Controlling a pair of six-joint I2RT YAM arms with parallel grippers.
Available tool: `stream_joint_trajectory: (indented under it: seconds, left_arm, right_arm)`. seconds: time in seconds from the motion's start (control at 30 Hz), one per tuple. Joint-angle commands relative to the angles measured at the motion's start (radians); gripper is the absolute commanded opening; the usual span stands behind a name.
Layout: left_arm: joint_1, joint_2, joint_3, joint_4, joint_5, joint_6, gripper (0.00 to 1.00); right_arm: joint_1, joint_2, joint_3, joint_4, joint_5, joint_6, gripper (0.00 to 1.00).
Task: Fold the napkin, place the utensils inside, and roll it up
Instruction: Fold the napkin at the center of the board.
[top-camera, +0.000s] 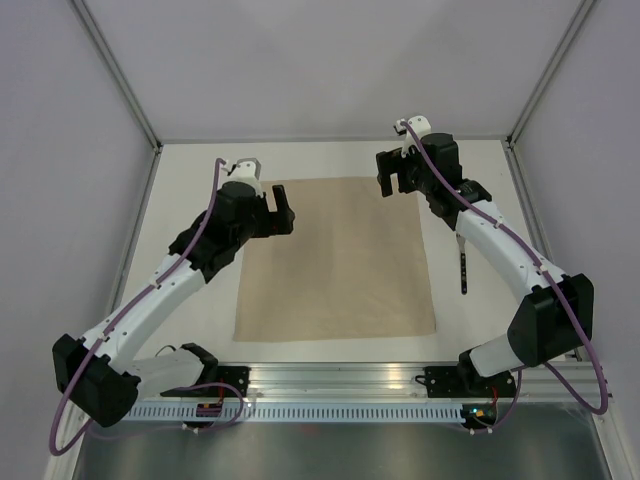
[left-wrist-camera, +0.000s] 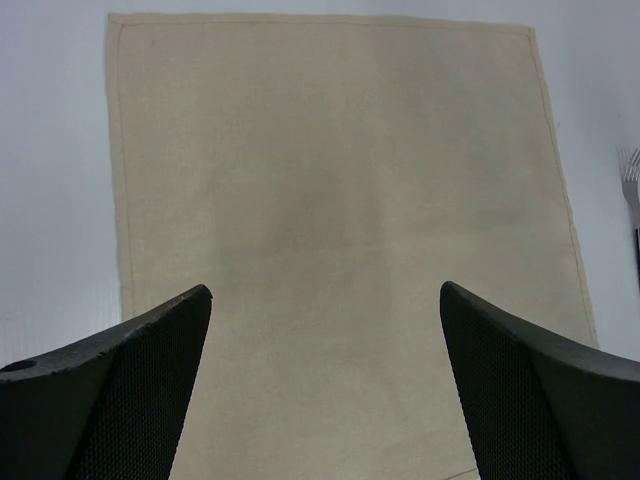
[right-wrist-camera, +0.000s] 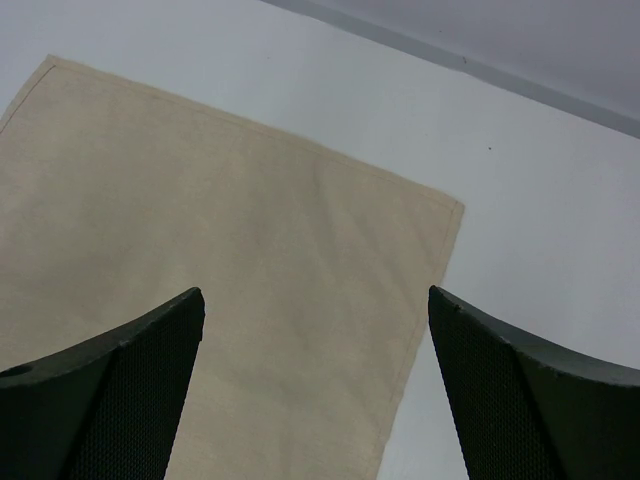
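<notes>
The beige napkin (top-camera: 337, 260) lies flat and unfolded in the middle of the white table; it also fills the left wrist view (left-wrist-camera: 330, 200) and much of the right wrist view (right-wrist-camera: 220, 270). A dark-handled utensil (top-camera: 464, 268) lies right of the napkin, partly under the right arm; silvery fork tines (left-wrist-camera: 630, 180) peek in at the left wrist view's right edge. My left gripper (top-camera: 281, 212) hovers open at the napkin's far left corner. My right gripper (top-camera: 396, 174) hovers open at the far right corner. Nothing is between either pair of fingers.
Grey walls with metal frame posts (top-camera: 120, 80) close in the table on three sides. The aluminium rail (top-camera: 330, 385) with both arm bases runs along the near edge. Bare white tabletop (top-camera: 180, 190) surrounds the napkin.
</notes>
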Motion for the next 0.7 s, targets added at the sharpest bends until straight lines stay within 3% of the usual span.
stream_joint_trajectory:
  seconds: [0.0,0.13,0.3,0.5,0.67]
  left_arm:
    - [0.031,-0.016,0.071,-0.019,-0.006,-0.035,1.00]
    - [0.143,-0.001,0.251,-0.126,0.048,-0.043,0.99]
    - [0.163,-0.018,0.349,-0.166,0.057,-0.031,0.99]
    - [0.163,-0.054,0.365,-0.194,0.048,-0.047,0.99]
    - [0.163,-0.074,0.382,-0.212,0.033,-0.040,0.99]
  right_arm:
    - [-0.001,0.004,0.028,0.000,-0.017,0.011,0.98]
    - [0.002,0.038,0.068,-0.009,-0.062,0.026,0.98]
    - [0.095,0.067,0.085,0.021,-0.041,0.037,0.93]
    - [0.472,0.181,0.102,0.041,0.061,0.021,0.86]
    - [0.661,0.271,0.087,0.075,0.098,-0.008,0.68]
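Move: The right hand hangs empty over the far right part of the napkin: the napkin's middle lies about 11 cm to its left, some 11 cm back and 23 cm below, with the left edge's midpoint another 21 cm beyond that to the left. The fork lies roughly 20 cm to this hand's right and 12 cm back. From the left hand, the napkin's middle is about 10 cm right, 1 cm ahead and 22 cm below. Sweeping left and back in a speeding arc, the right hand crosses above the napkin towards its left edge, some 25 cm across and 13 cm back while sinking about 7 cm, turning counter-clockwise about 30 degrees with its fingers partly closing. The left arm first rises about 13 cm and shifts 5 cm left, its fingers staying wide open and tipping up slightly, away from the napkin. ##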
